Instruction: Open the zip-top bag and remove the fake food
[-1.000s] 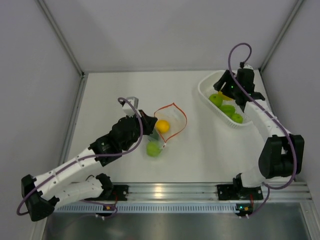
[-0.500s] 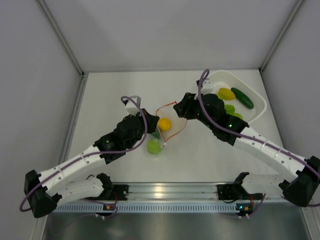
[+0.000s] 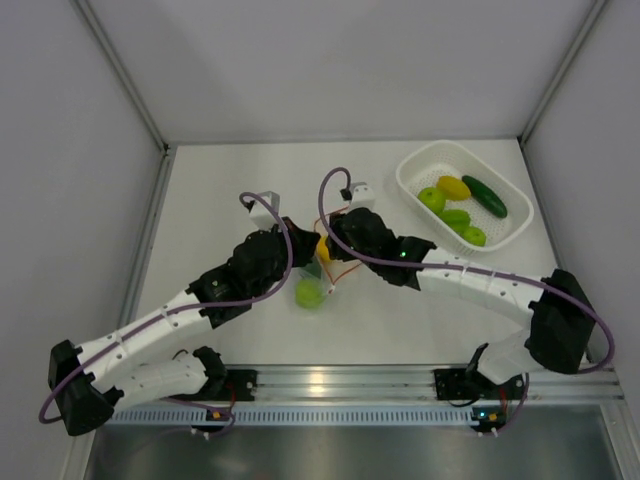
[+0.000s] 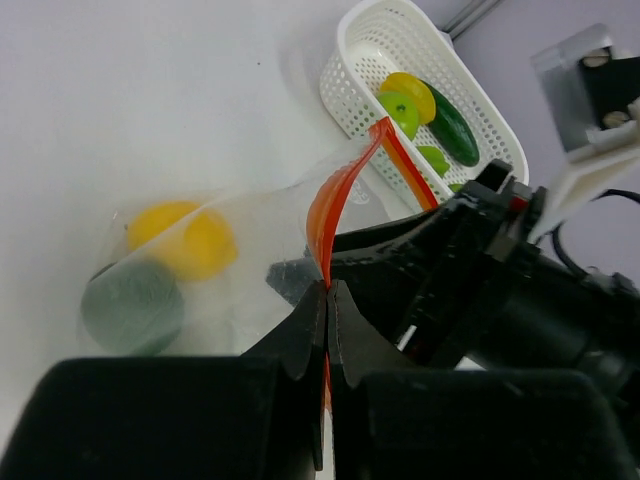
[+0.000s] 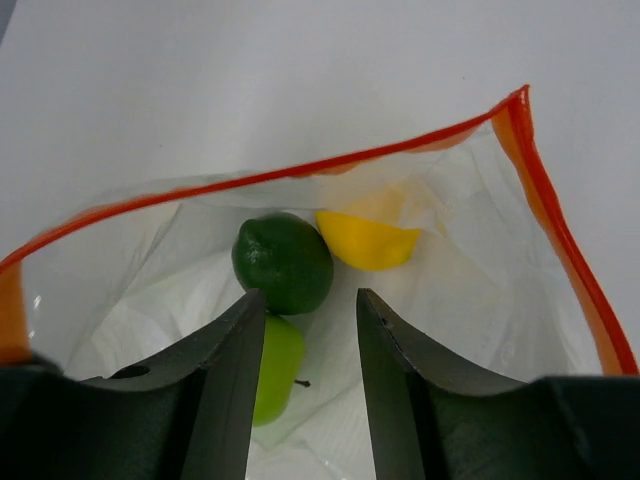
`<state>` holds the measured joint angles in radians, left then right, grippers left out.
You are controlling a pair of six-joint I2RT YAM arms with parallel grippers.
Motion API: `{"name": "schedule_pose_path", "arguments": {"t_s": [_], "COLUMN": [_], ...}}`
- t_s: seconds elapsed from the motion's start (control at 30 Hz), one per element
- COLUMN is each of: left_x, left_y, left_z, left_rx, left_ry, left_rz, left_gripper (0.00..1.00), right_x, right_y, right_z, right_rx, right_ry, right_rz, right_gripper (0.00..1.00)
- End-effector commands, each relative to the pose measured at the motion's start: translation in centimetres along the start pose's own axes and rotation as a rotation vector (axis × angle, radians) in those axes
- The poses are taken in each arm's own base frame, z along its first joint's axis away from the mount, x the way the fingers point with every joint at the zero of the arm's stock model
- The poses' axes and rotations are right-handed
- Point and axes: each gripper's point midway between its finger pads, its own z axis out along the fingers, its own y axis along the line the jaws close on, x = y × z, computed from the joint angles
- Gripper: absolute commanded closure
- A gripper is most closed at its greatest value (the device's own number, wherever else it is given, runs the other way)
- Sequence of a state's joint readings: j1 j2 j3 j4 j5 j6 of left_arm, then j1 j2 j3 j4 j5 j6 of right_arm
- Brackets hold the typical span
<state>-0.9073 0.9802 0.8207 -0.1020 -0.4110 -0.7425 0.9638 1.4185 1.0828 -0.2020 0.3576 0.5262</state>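
The zip-top bag [image 3: 338,266] lies mid-table with its mouth pulled open. My left gripper [image 4: 327,290] is shut on the bag's orange-red zip strip [image 4: 332,190] and holds that edge up. From the right, my right gripper [image 5: 310,298] reaches into the mouth; its jaws stand apart with nothing between them. Fake food lies inside the bag just past its tips: a dark-green round piece [image 5: 283,262], a yellow piece [image 5: 367,240] and a light-green piece [image 5: 275,365]. From above, the light-green piece [image 3: 309,293] and the yellow piece [image 3: 322,248] show beside my left gripper [image 3: 305,252] and right gripper [image 3: 328,240].
A white perforated basket [image 3: 410,170] stands at the back right, holding a yellow piece [image 3: 453,187], a dark cucumber [image 3: 484,195] and light-green pieces [image 3: 432,199]. White walls enclose the table on the left, back and right. An aluminium rail runs along the near edge.
My right arm swung left from the basket to the bag, its jaws narrowing, and its fingers now sit in the bag's mouth. The left gripper kept its hold on the zip strip.
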Motion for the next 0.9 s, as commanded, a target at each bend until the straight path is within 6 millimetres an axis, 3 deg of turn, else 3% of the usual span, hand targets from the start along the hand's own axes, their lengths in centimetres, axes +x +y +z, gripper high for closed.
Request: {"name": "schedule_pose_path", "arguments": {"t_s": [0.0, 0.13, 0.4, 0.87], "left_x": [-1.5, -1.2, -1.0, 0.2], "left_y": [-1.8, -1.9, -0.7, 2.6], "left_z": [-0.2, -0.2, -0.6, -1.1], "left_rx": [0.071, 0.076, 0.048, -0.033], "left_ry": [-0.049, -0.038, -0.054, -0.070], "left_rz": [-0.073, -0.086, -0.113, -0.051], "left_gripper": [1.00, 1.00, 1.00, 1.00], "right_x": [-3.2, -2.4, -1.3, 2.8], "right_y": [1.2, 0.9, 0.5, -0.3], "right_z": [1.0, 3.2, 5.4, 11.4], "right_rx": [0.030, 0.093, 0.143, 0.147], "right_ry": [-0.102, -0.097, -0.139, -0.103], "right_rz": [0.091, 0.165, 0.326, -0.010], "right_gripper": [0.58, 0.57, 0.56, 0.54]}}
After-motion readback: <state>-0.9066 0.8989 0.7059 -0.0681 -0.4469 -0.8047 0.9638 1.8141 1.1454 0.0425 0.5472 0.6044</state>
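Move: The yellow food inside the bag lies some 7 cm ahead of the right hand, 4 cm to its left and about 12 cm below. Beside it, the dark green food is roughly 2 cm ahead and 9 cm left of that hand, and the light green food 4 cm back and 6 cm left, both similarly low. From the left hand, still pinching the bag's rim, the yellow food is about 4 cm ahead, 2 cm left and 16 cm below. Right hand dips about 10 cm down and 6 forward into the left-held bag, half-open fingers nearing the yellow food. ##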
